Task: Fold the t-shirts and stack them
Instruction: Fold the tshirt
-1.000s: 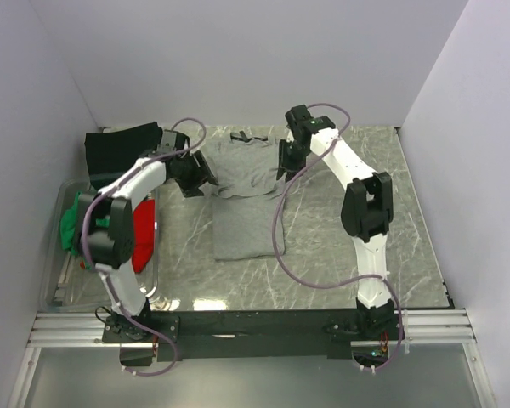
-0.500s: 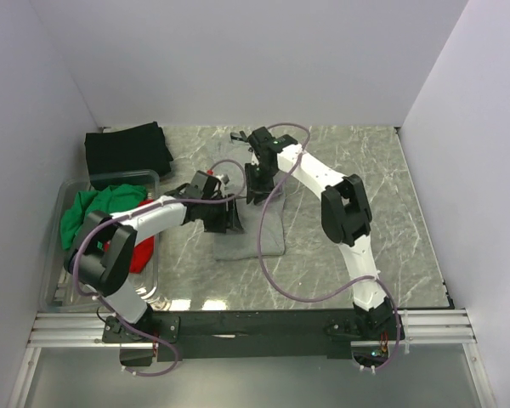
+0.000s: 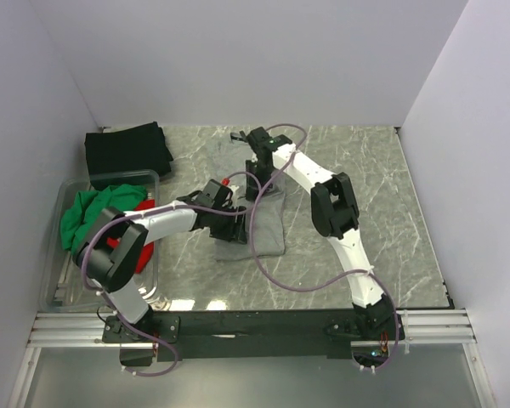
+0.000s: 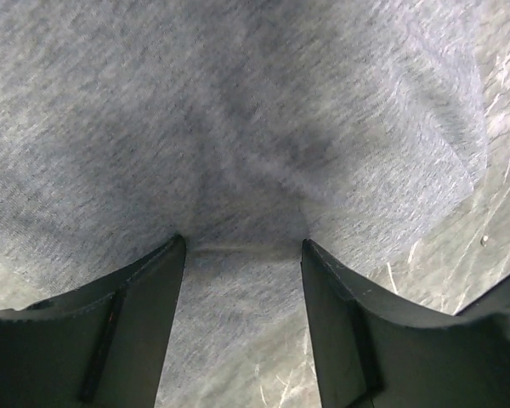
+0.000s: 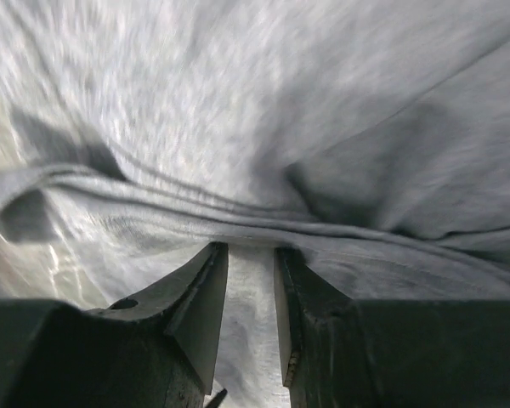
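Note:
The heather-grey t-shirt [image 3: 265, 231] lies spread lengthwise on the marble table [image 3: 365, 195]. My left gripper [image 3: 227, 217] sits low over its left edge. In the left wrist view the left gripper [image 4: 242, 245] has its jaws well apart, with the grey t-shirt [image 4: 238, 127] flat between them and rising at the tips. My right gripper [image 3: 257, 185] is at a fold near the shirt's middle. In the right wrist view the right gripper [image 5: 251, 248] has a narrow gap between its jaws. The grey t-shirt's [image 5: 280, 102] thick fold edge runs across the tips.
A folded black t-shirt [image 3: 127, 151] lies at the back left. A clear bin [image 3: 55, 280] on the left holds a green t-shirt [image 3: 89, 212] and a red t-shirt [image 3: 144, 248]. A small dark object [image 3: 238, 136] lies by the back wall. White walls stand close on three sides.
A second ago the grey shirt lay full length with both grippers at its shoulders. Its far half still lies toward the back wall, and both grippers have come nearer and lower.

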Robot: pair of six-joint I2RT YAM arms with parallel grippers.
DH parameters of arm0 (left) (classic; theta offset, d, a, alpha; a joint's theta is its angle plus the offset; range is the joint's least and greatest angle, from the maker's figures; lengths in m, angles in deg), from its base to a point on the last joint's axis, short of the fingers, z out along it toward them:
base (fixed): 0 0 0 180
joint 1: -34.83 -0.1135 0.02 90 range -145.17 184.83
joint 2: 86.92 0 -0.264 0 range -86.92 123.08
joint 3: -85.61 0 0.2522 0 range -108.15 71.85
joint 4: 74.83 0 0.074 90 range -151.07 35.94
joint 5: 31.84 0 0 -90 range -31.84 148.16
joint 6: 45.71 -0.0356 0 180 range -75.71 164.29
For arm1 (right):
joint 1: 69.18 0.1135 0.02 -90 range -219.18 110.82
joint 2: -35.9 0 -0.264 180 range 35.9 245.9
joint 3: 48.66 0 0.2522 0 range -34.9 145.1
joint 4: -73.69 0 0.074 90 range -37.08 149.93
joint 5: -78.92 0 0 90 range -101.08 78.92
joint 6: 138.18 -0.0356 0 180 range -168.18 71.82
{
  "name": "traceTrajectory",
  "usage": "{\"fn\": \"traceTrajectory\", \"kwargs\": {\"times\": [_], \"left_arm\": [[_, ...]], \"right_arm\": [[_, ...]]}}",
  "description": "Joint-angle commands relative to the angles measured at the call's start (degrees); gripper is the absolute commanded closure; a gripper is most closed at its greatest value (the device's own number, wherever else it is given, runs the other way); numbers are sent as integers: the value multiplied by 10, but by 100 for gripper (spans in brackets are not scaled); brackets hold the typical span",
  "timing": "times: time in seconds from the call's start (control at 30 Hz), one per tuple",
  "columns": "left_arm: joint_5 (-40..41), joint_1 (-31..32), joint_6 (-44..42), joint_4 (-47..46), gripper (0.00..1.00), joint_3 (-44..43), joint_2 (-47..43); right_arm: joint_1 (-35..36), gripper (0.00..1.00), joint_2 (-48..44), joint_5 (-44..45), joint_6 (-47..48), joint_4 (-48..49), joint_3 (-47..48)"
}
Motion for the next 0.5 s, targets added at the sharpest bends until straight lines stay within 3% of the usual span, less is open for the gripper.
{"fn": "traceTrajectory", "kwargs": {"times": [0.0, 0.23, 0.47], "left_arm": [[23, 14, -26, 32, 36, 46, 12], [23, 26, -23, 31, 36, 91, -17], [29, 28, -27, 47, 35, 78, -29]], "right_arm": [[-33, 65, 5, 38, -33, 19, 38], [-91, 64, 2, 12, -93, 99, 61], [-117, 61, -43, -46, -105, 158, 58]]}}
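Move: The right hand is low over the middle of the t-shirt, at a ridge of its loose upper layer; the shirt's far right edge lies about 11 cm ahead and 8 cm to the right, and the black strip at the collar some 19 cm ahead and 1 cm left. The left hand is down on the near half, with the shirt's near edge about 7 cm back and 2 cm right, and its near right corner 6 cm back and 11 cm right. From the ridge of cloth at its fingertips, the right hand sweeps forward and to the right, about 12 cm out and 6 to 7 cm across, towards the shirt's far right edge, rising some 5 cm clear of the cloth while the wrist turns about 20 degrees clockwise and its part-open fingers keep their gap. Meanwhile the left hand, fingers still spread on the near half, eases back barely 1.5 cm towards the near edge at the same height, its tips tilting slightly forward. ##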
